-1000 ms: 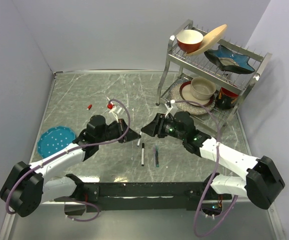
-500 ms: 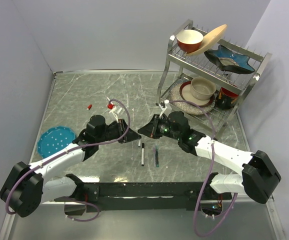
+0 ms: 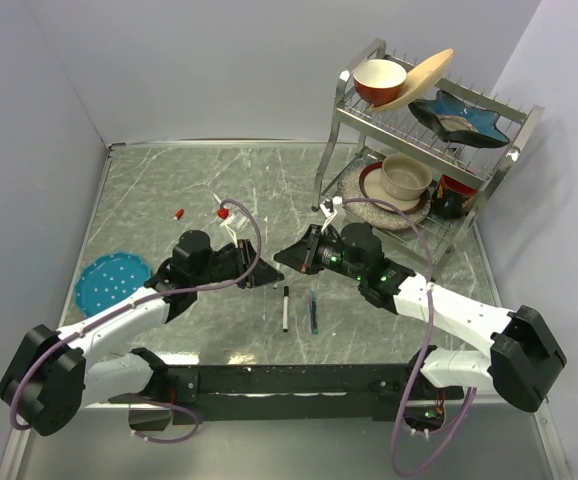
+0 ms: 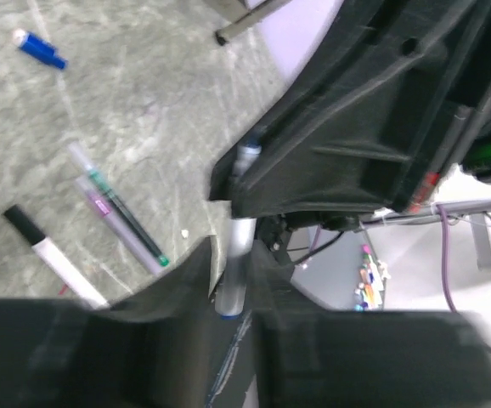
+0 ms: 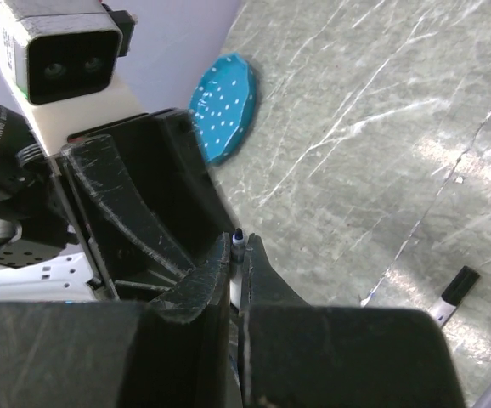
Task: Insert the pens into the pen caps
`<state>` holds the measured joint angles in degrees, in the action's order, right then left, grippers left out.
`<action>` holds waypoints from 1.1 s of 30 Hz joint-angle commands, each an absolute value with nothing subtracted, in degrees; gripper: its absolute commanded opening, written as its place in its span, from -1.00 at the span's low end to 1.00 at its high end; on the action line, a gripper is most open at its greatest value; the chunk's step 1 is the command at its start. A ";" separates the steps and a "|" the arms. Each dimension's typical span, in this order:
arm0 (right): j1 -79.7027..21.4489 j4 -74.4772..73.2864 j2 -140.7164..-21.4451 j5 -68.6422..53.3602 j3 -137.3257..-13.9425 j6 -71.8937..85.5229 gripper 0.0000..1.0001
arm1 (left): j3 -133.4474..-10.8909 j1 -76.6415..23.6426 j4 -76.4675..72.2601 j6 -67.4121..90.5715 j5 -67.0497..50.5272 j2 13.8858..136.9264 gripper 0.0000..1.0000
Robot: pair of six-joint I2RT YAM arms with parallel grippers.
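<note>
A white pen with a blue tip (image 4: 236, 248) spans the two grippers, which meet nose to nose at mid-table. My right gripper (image 5: 239, 246) (image 3: 281, 260) is shut on the pen's (image 5: 239, 240) tip end. My left gripper (image 4: 233, 280) (image 3: 267, 277) stands round the barrel with its jaws slightly apart, a thin gap on one side. Lying on the table are a black-capped white pen (image 3: 286, 308) (image 4: 50, 251), a teal-green pen (image 3: 313, 312) (image 4: 128, 219) and a blue cap (image 4: 40, 49). A small red cap (image 3: 179, 214) lies further back left.
A blue dotted plate (image 3: 111, 280) lies at the left edge. A metal dish rack (image 3: 424, 135) with bowls and plates stands at the back right. A red piece on a white stick (image 3: 223, 212) lies behind the left gripper. Grey walls close the left and back.
The right gripper has moved left and shut on the pen's tip end. The left gripper's jaws have eased apart round the barrel.
</note>
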<state>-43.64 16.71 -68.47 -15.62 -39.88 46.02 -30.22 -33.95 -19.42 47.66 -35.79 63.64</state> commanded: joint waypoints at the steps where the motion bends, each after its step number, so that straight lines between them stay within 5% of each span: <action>1: -44.12 18.64 -66.53 -14.15 -41.92 45.97 -1.00 | -29.88 -34.10 -24.95 47.90 -37.97 63.10 -0.74; 3: -44.12 17.85 -66.27 -14.50 -42.01 45.00 -0.94 | -29.36 -34.19 -27.33 48.69 -39.63 64.07 -0.98; 5: -44.12 16.53 -65.92 -14.68 -43.06 43.52 -0.77 | -29.18 -34.10 -28.21 49.39 -40.25 64.42 -0.98; 6: -44.03 15.48 -65.74 -14.85 -43.68 42.81 -0.44 | -29.18 -34.10 -28.13 49.39 -40.25 64.42 -0.98; 9: -43.95 8.72 -64.25 -13.20 -47.01 37.46 -0.10 | -29.62 -34.19 -24.63 47.91 -38.24 62.68 -0.98; 12: -43.42 -1.98 -62.41 -7.74 -51.05 30.17 0.03 | -30.23 -34.10 -18.83 44.04 -33.08 59.17 -0.98; 20: -40.61 -16.25 -68.54 -0.71 -62.13 12.68 0.02 | -29.97 -34.01 -2.11 38.49 -19.78 46.60 -0.98; 33: -34.63 -28.91 -93.77 -0.96 -72.33 2.02 0.02 | -36.65 -33.75 9.57 36.74 -20.74 40.17 -0.98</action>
<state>-36.97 -23.92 -90.26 -0.49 -68.58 6.46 -32.93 -34.04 5.52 38.98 -21.08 41.30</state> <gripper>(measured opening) 0.509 0.060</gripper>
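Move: The white pen is held between the two hands by the right fingers near its blue tip, its middle about 3 cm ahead of and 2 cm above the left hand, and some 2 cm back of and 1 cm below the right. From the right hand the blue cap lies about 11 cm ahead, 11 cm right and 20 cm down on the table; at that same depth, the green pen is 5 cm back and 8 cm right, and the black-capped pen 3 cm back and 1 cm right. The left fingers finish closing on the rear part of the white pen and, once the right fingers have opened and let go of its tip end, draw it about 5 cm to the left and a little up, turning slightly counter-clockwise. The emptied right hand first rises some 6 cm, then swings forward, right and steeply down towards the blue cap, ending about 10 cm farther forward with its fingers open and rolled nearly 50 degrees from near level to point steeply down. ##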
